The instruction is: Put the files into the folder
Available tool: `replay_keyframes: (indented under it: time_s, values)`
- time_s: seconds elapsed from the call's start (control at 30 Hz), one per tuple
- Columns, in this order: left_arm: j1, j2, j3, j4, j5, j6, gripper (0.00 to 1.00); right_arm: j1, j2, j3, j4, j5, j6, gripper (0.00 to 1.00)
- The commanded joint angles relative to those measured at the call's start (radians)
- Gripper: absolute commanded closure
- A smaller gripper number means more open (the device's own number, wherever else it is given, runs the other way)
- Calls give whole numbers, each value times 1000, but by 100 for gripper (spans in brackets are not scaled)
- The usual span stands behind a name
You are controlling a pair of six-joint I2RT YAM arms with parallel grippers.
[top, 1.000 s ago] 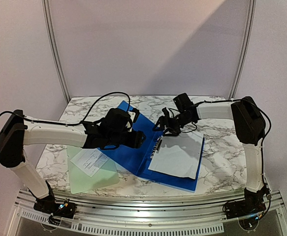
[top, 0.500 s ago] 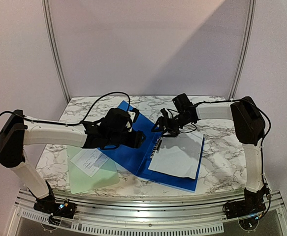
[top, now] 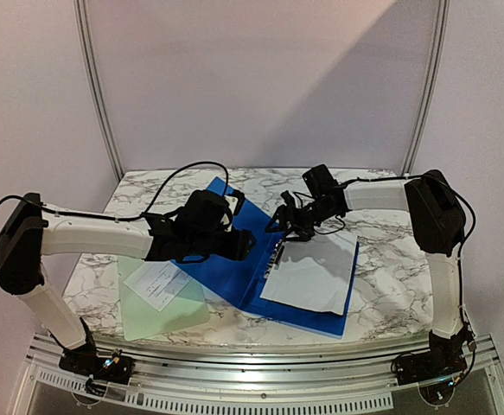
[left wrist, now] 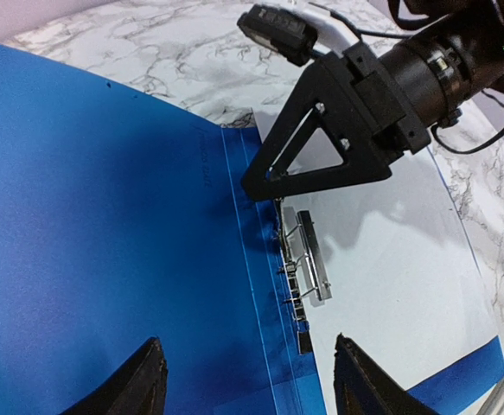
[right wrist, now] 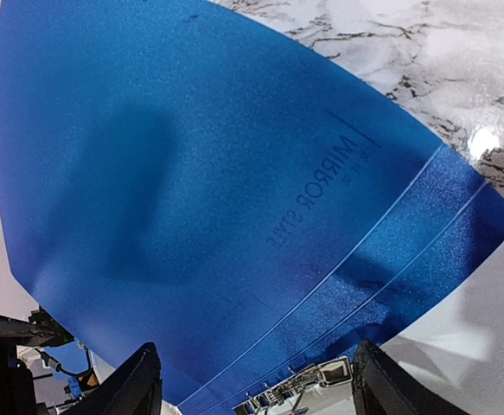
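Note:
The blue folder [top: 234, 259] lies open on the marble table. The large white sheet [top: 310, 275] rests on its right half, beside the metal clip [top: 273, 259]. The smaller printed slip [top: 158, 284] lies to the left, off the folder. My left gripper [top: 245, 245] is open over the folder's left cover [left wrist: 105, 216], with nothing between its jaws [left wrist: 250, 391]. My right gripper [top: 283, 221] is open and hovers over the far end of the clip [left wrist: 308, 259]. In the right wrist view its jaws are apart [right wrist: 260, 393] above the folder [right wrist: 191, 173] and clip [right wrist: 299, 393].
The slip lies on a pale green translucent sheet [top: 165, 307] at the front left of the table. Bare marble [top: 381, 259] shows to the right of the folder. The table's front edge has a metal rail [top: 260, 367].
My right gripper has shifted slightly left toward the folder's spine and clip. The left arm, folder and papers have not moved.

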Motion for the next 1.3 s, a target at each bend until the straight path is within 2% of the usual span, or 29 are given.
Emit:
replay_keyframes:
  time_s: [0.0,0.43,1.27]
  values:
    - [14,-4,-19,20,-5,4,34,13,13,-1,-1,-14,-4,25]
    - [14,-3,-15,21,-2,6,34,36,-12,4,36,-55,6,26]
    - [15,-33,-29,17,-18,8,34,144,-88,-20,-21,-36,-8,27]
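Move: The clip on the folder's spine lies about 5 cm back from the right hand, 2 cm to its left and some 4 cm below. The white paper's middle is roughly 8 cm back and 6 cm to the right of that hand; the open blue cover spreads about level with it, centred some 13 cm to its left. From the left hand the clip is about 6 cm to the right, 2 cm ahead and 10 cm lower. Back and to the left, slowly and then faster, the right hand goes about 5 cm each way along the clip and out over the folder's spine towards the waiting left hand, and rises about 2 cm, mostly at the very end. Its wrist swings roughly 10 degrees counter-clockwise and its fingers stay wide open, holding nothing; contact with the clip can't be made out. ##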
